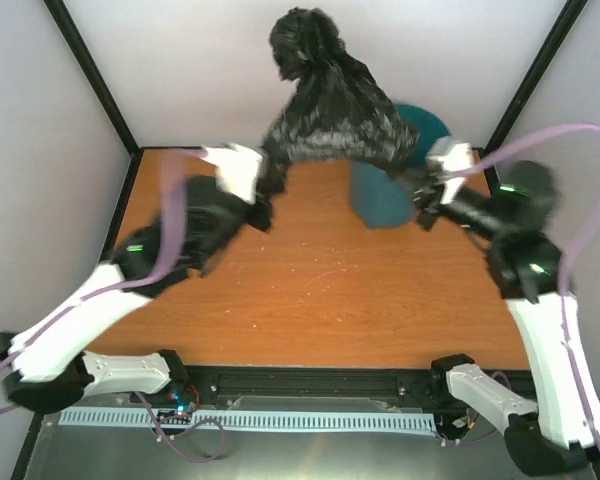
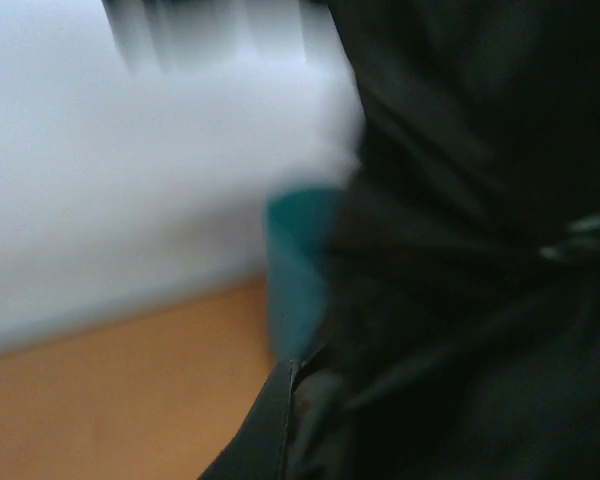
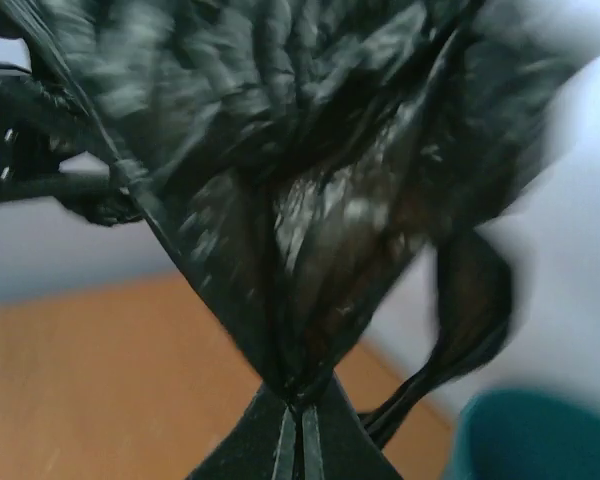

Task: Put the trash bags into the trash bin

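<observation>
A glossy black trash bag (image 1: 332,105) hangs in the air at the back of the table, stretched between both arms, its crumpled top bulging upward. My left gripper (image 1: 270,190) is shut on the bag's left edge, and the film (image 2: 470,250) fills the right half of the blurred left wrist view. My right gripper (image 1: 425,195) is shut on the bag's right edge; the film (image 3: 310,200) fans up from its closed fingertips (image 3: 300,400). The teal trash bin (image 1: 390,190) stands below and behind the bag, partly covered by it, and shows as the bin (image 2: 295,270) and the bin (image 3: 540,440) in the wrist views.
The orange tabletop (image 1: 320,290) is ringed by white walls with black corner posts (image 1: 95,75). Purple cables (image 1: 570,135) loop off both arms. A black rail (image 1: 310,380) runs along the near edge between the arm bases.
</observation>
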You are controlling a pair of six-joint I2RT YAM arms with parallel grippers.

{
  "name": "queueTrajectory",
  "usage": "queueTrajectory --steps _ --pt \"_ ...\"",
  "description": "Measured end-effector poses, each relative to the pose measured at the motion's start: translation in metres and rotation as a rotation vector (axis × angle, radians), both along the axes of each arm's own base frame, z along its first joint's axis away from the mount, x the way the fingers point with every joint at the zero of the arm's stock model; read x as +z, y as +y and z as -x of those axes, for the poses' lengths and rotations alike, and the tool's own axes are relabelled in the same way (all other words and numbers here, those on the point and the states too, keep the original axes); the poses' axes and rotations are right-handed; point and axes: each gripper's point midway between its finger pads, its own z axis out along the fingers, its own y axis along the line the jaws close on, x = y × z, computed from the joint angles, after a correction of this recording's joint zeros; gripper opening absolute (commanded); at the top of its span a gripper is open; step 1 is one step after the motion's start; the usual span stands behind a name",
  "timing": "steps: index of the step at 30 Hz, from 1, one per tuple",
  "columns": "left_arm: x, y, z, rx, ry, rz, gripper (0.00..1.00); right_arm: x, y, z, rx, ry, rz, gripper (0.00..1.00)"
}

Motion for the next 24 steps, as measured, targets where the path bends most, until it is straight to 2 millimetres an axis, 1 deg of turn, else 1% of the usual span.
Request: queueTrajectory --steps 1,2,3,4,5,6,7,8,9,10,11,12,13,14,15,16,17,18,19,21,24 --pt "-0.049 -0.016 -0.008 -0.008 0.096 -0.079 0.01 -0.036 0.010 -0.009 0.017 0.066 0.044 0.03" --pt "-0.113 -0.035 -0.014 -0.029 0.215 -0.188 0.01 -0.080 0.020 -0.024 0.034 0.164 0.101 0.03" --pt "-0.171 -0.048 -0.015 -0.049 0.321 -0.288 0.01 -0.135 0.030 -0.038 0.063 0.300 0.171 0.03" --pt "-0.235 -0.054 -0.010 -0.065 0.441 -0.416 0.01 -0.192 0.036 -0.045 0.092 0.442 0.238 0.03" --pt "-0.294 -0.052 0.000 -0.078 0.555 -0.542 0.01 -0.239 0.037 -0.041 0.116 0.567 0.293 0.03" --pt "-0.361 -0.032 0.026 -0.092 0.711 -0.714 0.01 -0.281 0.034 -0.024 0.147 0.690 0.343 0.03" --pt "-0.372 -0.025 0.034 -0.096 0.745 -0.753 0.01 -0.295 0.030 -0.006 0.168 0.746 0.363 0.03" --pt "-0.378 -0.010 0.049 -0.103 0.792 -0.800 0.01 -0.292 0.027 0.014 0.198 0.757 0.368 0.03" --pt "-0.366 -0.009 0.052 -0.111 0.779 -0.772 0.01 -0.267 0.027 0.031 0.231 0.685 0.350 0.03" --pt "-0.345 -0.011 0.052 -0.121 0.741 -0.714 0.01 -0.233 0.029 0.043 0.262 0.589 0.326 0.03" --pt "-0.318 -0.013 0.050 -0.129 0.691 -0.640 0.01 -0.206 0.030 0.050 0.285 0.508 0.305 0.03" --pt "-0.288 -0.015 0.048 -0.134 0.635 -0.562 0.01 -0.174 0.032 0.059 0.312 0.411 0.276 0.03" --pt "-0.255 -0.017 0.046 -0.140 0.572 -0.473 0.01 -0.152 0.033 0.067 0.337 0.342 0.254 0.03" --pt "-0.223 -0.016 0.045 -0.143 0.512 -0.385 0.01 -0.137 0.035 0.075 0.365 0.291 0.232 0.03" --pt "-0.203 -0.015 0.044 -0.139 0.475 -0.329 0.01 -0.134 0.035 0.080 0.383 0.285 0.220 0.03" --pt "-0.190 -0.012 0.044 -0.132 0.452 -0.294 0.01 -0.138 0.036 0.081 0.394 0.305 0.211 0.03" --pt "-0.181 -0.008 0.043 -0.117 0.437 -0.268 0.01 -0.143 0.037 0.080 0.397 0.330 0.208 0.03" --pt "-0.180 -0.006 0.041 -0.102 0.436 -0.259 0.00 -0.152 0.038 0.076 0.396 0.374 0.205 0.03" --pt "-0.183 -0.005 0.040 -0.084 0.443 -0.261 0.01 -0.159 0.039 0.072 0.390 0.405 0.205 0.03" --pt "-0.195 -0.003 0.034 -0.044 0.467 -0.281 0.01 -0.172 0.040 0.059 0.362 0.468 0.199 0.03" --pt "-0.229 0.002 0.020 0.011 0.525 -0.325 0.01 -0.189 0.041 0.033 0.282 0.542 0.188 0.03"
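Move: Both closed grippers already pinch the black trash bag, its body flung up between them: its middle is about 10 cm right, 3 ahead and 10 above the left hand, and some 10 cm left, 4 ahead and 10 above the right. The trash bin stands roughly 28 cm ahead and 26 to the right of the left hand, or 28 ahead and 6 to the right of the right hand, its middle some 35 cm lower. Both hands keep their pinch on the trash bag and whip it steeply down, the left by about 36 cm, the right by nearly 30, fingers tipping down some 40 degrees. They then rebound upward about 15 to 18 cm, the right drawing back as it does, and finish with a short dip, easing forward. The right hand also works 4 cm left, closing the gap. ##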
